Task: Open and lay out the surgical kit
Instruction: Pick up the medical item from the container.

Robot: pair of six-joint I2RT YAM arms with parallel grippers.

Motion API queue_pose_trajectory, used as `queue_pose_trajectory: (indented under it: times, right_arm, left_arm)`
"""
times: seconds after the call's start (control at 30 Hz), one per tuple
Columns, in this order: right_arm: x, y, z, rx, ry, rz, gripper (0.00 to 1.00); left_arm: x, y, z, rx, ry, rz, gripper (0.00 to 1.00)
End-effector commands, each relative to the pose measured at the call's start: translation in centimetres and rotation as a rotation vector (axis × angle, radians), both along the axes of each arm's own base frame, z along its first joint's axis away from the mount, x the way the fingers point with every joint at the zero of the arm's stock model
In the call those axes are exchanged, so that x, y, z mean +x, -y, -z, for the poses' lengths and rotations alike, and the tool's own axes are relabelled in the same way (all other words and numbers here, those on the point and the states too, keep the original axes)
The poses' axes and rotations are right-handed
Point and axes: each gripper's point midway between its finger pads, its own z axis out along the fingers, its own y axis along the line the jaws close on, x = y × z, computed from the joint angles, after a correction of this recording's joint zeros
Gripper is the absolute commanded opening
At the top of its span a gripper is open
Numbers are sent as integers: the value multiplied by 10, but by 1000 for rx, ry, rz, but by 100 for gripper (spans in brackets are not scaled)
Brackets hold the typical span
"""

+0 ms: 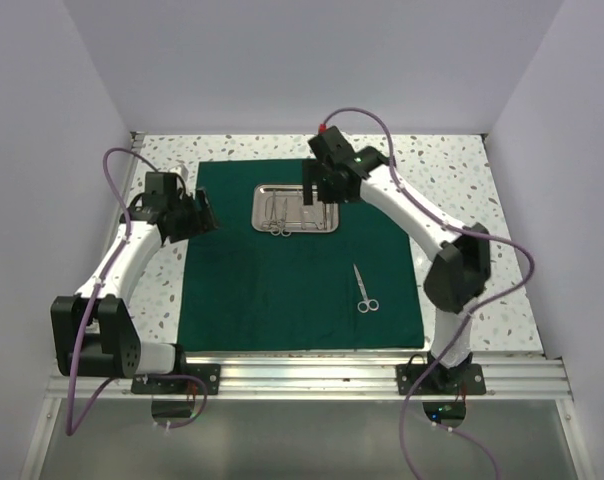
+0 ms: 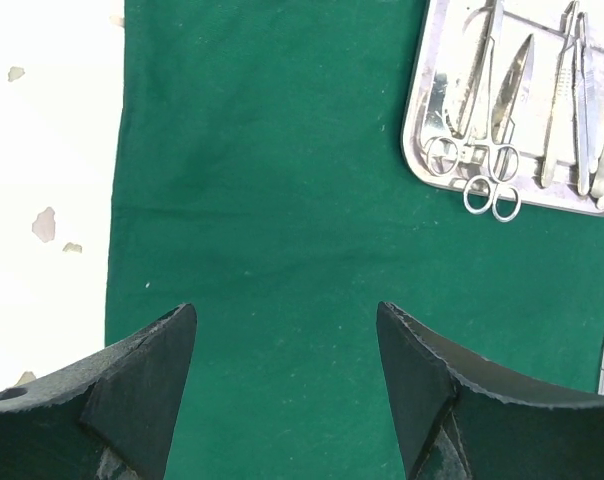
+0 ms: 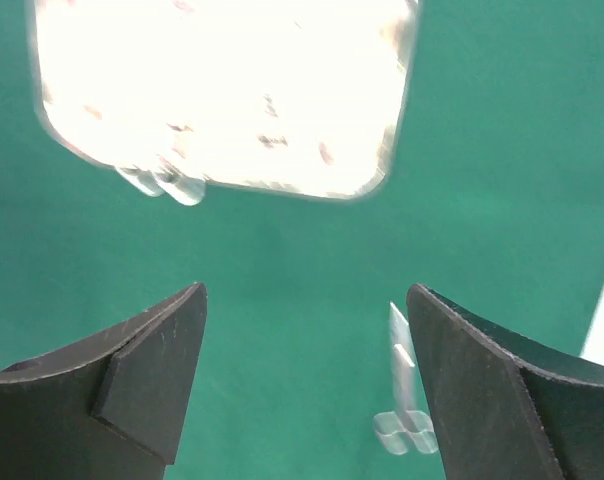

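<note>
The surgical kit lies opened out. Its dark green cloth (image 1: pixel 282 290) is spread flat, and the small steel tray (image 1: pixel 259 210) stands on its far half with several slim instruments (image 1: pixel 280 212) inside. One pair of scissors (image 1: pixel 364 290) lies alone on the cloth, right of centre. My left gripper (image 1: pixel 200 214) hovers open over the cloth's left edge, empty; from its wrist I see bare cloth (image 2: pixel 282 200) between the jaws and the tray (image 2: pixel 414 130) at upper right. My right gripper (image 1: pixel 315 190) hangs open and empty above the tray (image 3: pixel 232 60), which is washed out by glare. The lone scissors (image 3: pixel 402 390) show beside its right finger.
The speckled white table (image 1: pixel 462 180) shows around the cloth, with white walls on three sides. An aluminium rail (image 1: pixel 312 375) at the near edge carries both arm bases. Purple cables (image 1: pixel 112 165) loop off each arm.
</note>
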Motion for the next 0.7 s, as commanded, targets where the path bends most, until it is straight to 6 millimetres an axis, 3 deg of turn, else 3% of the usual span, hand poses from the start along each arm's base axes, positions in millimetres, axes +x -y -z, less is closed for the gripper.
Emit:
queue_pose_trajectory:
  times: [0.0, 0.03, 0.13, 0.17, 0.27, 0.3, 0.5, 0.67]
  right_arm:
    - [33, -44, 12, 49, -19, -101, 83]
    - [47, -57, 17, 57, -25, -108, 81]
    - [64, -78, 31, 78, -47, -127, 72]
    - [73, -86, 44, 81, -61, -126, 69]
    - [83, -103, 52, 125, -64, -129, 62]
    - [85, -106, 65, 134, -84, -122, 60]
    - [88, -123, 98, 190, -130, -110, 51]
    - [93, -132, 108, 214, -130, -90, 48]
  left_arm:
    - [2, -4, -26, 36, 64, -3, 76]
    - [-2, -5, -27, 39, 61, -5, 76]
    - [-8, -8, -26, 56, 53, -11, 76]
    - [-12, -9, -29, 60, 57, -11, 76]
    - [-20, -13, -29, 79, 55, -18, 76]
    - [-23, -14, -27, 83, 47, -18, 76]
    - [-35, -18, -22, 104, 24, -17, 76]
    - [-38, -20, -21, 122, 18, -12, 76]
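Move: The scissors still in the tray lie about 8 cm ahead of the right hand, 13 cm to its left and some 16 cm below it. In the tray, the clamp is 3 cm farther left than those scissors and about 1 cm farther out, and the forceps are 5 cm to their right and level with them. The scissors already laid out are about 15 cm behind the right hand and 8 cm to its right. From the left hand, the tray scissors lie 12 cm ahead and 22 cm to the right. Empty, the right hand heads for the ring-handled scissors in the tray, sweeping left and forward at first, then mostly sinking and easing leftward; about 12 cm down, 11 cm left and 8 cm forward in all. Its fingers tip roughly 10 degrees steeper and close to about half open, with no grip yet. The open left hand backs off some 4 cm, rising slightly. ##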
